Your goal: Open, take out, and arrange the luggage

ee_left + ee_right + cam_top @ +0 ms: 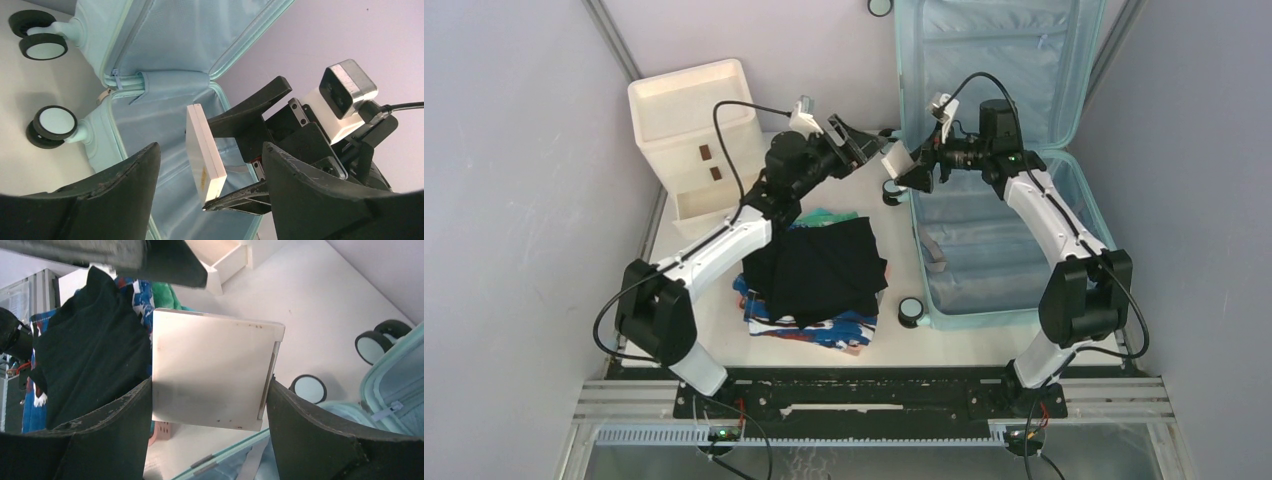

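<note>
The pale aqua luggage (1009, 240) lies open at the right, its lid (994, 60) upright against the back wall and its light blue lining (165, 45) showing. My right gripper (912, 172) (210, 385) is shut on a flat white box (897, 160) (215, 372), held above the suitcase's left rim (395, 390). My left gripper (866, 148) (210, 150) is open. Its fingers (125, 185) stand on either side of the box's thin edge (205, 155) without touching it.
A cream drawer cabinet (694, 125) stands at the back left with a drawer pulled out. A pile of folded clothes (819, 275), black garment on top, lies between the arms. A pink basket corner (160, 432) shows under the pile. Caster wheels (911, 312) stick out from the suitcase.
</note>
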Tool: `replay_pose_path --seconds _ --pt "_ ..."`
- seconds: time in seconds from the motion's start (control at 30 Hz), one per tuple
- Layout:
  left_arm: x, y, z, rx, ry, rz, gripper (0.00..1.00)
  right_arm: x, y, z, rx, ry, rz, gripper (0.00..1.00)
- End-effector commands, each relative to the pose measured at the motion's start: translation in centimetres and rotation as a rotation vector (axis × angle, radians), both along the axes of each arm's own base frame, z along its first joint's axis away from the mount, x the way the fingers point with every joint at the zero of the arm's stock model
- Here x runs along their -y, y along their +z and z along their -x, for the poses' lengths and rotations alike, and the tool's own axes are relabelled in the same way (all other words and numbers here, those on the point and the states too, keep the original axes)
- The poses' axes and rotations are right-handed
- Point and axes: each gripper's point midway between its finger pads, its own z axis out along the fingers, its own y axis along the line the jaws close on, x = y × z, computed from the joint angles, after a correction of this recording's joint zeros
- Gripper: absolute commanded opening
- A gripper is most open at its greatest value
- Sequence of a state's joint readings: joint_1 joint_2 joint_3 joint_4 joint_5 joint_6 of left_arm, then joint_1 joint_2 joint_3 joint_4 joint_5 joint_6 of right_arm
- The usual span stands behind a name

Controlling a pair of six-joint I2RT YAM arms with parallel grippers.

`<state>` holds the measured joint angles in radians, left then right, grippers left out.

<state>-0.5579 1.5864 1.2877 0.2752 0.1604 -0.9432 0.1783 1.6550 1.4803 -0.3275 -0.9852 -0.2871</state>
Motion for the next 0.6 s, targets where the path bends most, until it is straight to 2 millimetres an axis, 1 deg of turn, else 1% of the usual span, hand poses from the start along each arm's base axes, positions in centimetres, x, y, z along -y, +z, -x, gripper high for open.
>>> replay_pose_path --seconds 0.0,0.13,0.27,0.33,0.4,0.43,0.53,0.57 --pt "1.4 3.5 0.2 0.057 -0.028 0.049 0.77 -1.2 6.0 -0.6 0.183 0.005 -0.062 0.0" --pt "2.2 3.4 0.4 0.054 -0.055 0.042 0.71 -2.0 6.6 -0.6 0.197 0.01 -0.078 0.0" --pt "2.5 2.5 0.3 0.03 -0.061 0.014 0.63 -2.3 7.4 -0.7 0.212 0.008 -0.09 0.0" --pt "2.6 2.0 0.2 0.019 -0.063 0.001 0.57 -2.4 7.6 -0.7 0.22 0.009 -0.09 0.0" --pt "2.8 1.8 0.3 0.012 -0.072 -0.005 0.45 -2.4 7.5 -0.8 0.222 0.009 -0.085 0.0" --pt "2.9 1.7 0.2 0.008 -0.078 -0.01 0.37 -2.5 7.4 -0.7 0.223 0.009 -0.084 0.0" --pt "3.1 1.7 0.2 0.011 -0.091 -0.017 0.03 -2.7 7.3 -0.6 0.222 0.015 -0.076 0.0" --pt "3.1 1.7 0.2 0.012 -0.09 -0.019 0.0 -2.8 7.2 -0.5 0.221 0.017 -0.071 0.0"
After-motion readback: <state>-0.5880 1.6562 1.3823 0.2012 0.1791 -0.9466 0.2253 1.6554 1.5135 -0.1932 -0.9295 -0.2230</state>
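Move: The white box in the right gripper is about 6 cm to the left gripper's right, 1 cm back and 3 cm lower. From the left hand, the open suitcase lies roughly 28 cm right, 5 cm back and 24 cm below; the clothes pile lies some 11 cm left, 14 cm back and 26 cm below. From the right hand, the left gripper waits about 8 cm left, 3 cm ahead and 2 cm higher. Keep the right gripper shut on the white box and lift it about 3 cm while bringing it some 2 cm left towards the left hand, tipping its fingers slightly up. Ease the left gripper about 2 cm right to the box with its fingers spread over the near edge, then close them quickly to pinch that edge. ##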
